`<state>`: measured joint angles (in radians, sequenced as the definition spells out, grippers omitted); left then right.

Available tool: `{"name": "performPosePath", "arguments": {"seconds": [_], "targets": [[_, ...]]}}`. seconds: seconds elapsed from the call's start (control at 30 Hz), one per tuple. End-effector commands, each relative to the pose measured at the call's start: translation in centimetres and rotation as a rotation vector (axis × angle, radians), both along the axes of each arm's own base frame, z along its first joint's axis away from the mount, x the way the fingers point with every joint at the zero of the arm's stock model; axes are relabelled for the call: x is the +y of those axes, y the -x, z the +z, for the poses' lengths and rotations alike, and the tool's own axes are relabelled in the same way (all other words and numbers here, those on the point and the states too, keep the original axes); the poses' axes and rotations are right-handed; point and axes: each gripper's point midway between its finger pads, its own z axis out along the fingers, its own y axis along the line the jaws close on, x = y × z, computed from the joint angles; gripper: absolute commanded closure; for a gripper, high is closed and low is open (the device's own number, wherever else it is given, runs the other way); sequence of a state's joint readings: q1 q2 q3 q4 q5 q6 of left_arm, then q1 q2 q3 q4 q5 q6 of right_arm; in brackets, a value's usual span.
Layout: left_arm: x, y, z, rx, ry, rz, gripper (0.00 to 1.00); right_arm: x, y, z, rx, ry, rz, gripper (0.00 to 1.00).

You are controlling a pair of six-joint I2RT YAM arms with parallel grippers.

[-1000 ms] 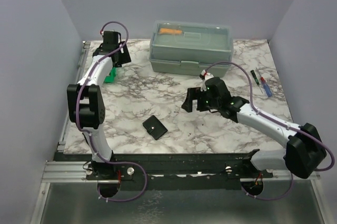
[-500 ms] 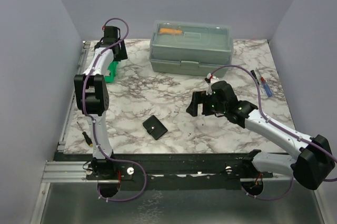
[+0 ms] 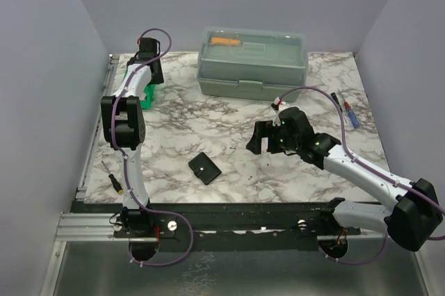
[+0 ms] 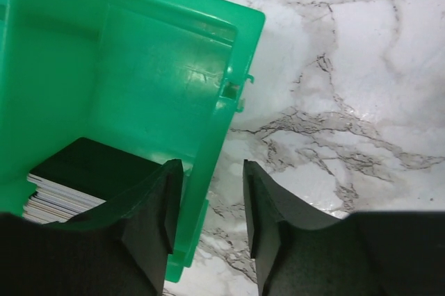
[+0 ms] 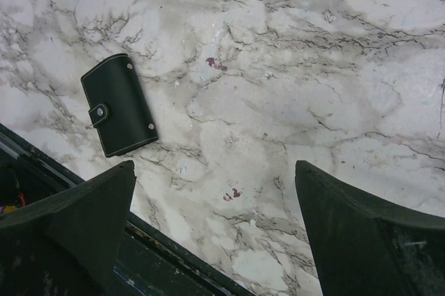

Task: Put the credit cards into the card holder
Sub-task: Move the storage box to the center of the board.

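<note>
The credit cards [image 4: 54, 200] lie stacked in the near left corner of a green bin [image 4: 160, 67], a dark one on top with pale edges below it. My left gripper [image 4: 210, 165] straddles the bin's right wall, one finger inside and one outside over the marble. Its jaws are half narrowed, with a gap still showing on the outer side. In the top view it [image 3: 150, 76] hangs over the bin [image 3: 145, 99] at the far left. The card holder [image 3: 204, 169] lies folded shut on the marble, nearer the front edge and left of my right gripper [image 5: 214, 167], which is wide open and holds nothing.
A grey-green lidded toolbox [image 3: 252, 63] stands at the back centre with an orange item on its lid. Two screwdrivers [image 3: 345, 109] lie at the right edge. Another small tool [image 3: 115, 182] lies beside the table's left rail. The table's dark front edge [image 5: 174, 254] runs under my right gripper.
My left gripper's jaws have narrowed around the bin's wall, and the left arm has drawn in over the bin. The right arm shifted slightly right, then stayed still.
</note>
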<state>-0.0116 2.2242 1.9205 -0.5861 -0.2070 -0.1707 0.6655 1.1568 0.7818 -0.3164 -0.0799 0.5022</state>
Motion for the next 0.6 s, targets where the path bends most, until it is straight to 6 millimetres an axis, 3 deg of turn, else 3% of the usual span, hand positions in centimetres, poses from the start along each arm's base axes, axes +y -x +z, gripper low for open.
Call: {"name": "performPosePath", "arguments": {"seconds": [0.0, 0.23, 0.57], "targets": [[0.2, 0.5, -1.0, 0.037, -0.007, 0.005, 0.60, -0.6, 0.4, -0.3, 0.021, 0.005, -0.021, 0.00], [-0.5, 1.4, -1.3, 0.052, 0.014, -0.001, 0.70, -0.4, 0.4, -0.4, 0.024, -0.001, -0.020, 0.00], [-2.3, 4.5, -1.4, 0.089, 0.060, -0.019, 0.74, 0.1, 0.1, -0.4, 0.022, -0.008, -0.007, 0.00]]}}
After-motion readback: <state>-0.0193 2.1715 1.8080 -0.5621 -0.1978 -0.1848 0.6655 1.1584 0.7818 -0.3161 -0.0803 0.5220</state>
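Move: Just to the left hand's left is the green storage box, its middle roughly 6 cm left, 1 cm ahead and 3 cm lower, with its right wall already between the parted fingers. The black-topped card stack inside is about 5 cm left, 2 cm back and 4 cm down. The big clear bin's middle is some 34 cm right and 4 cm ahead. From the idle right hand, the box is about 42 cm left, 17 cm ahead and 10 cm lower. Closing its half-open fingers, the left hand pinches the storage box's right wall, one finger inside and one outside, while staying almost in place. It then starts drawing the box back towards the robot, gathering speed over about 2 cm and sinking about 1 cm, with the wrist angle nearly unchanged. ##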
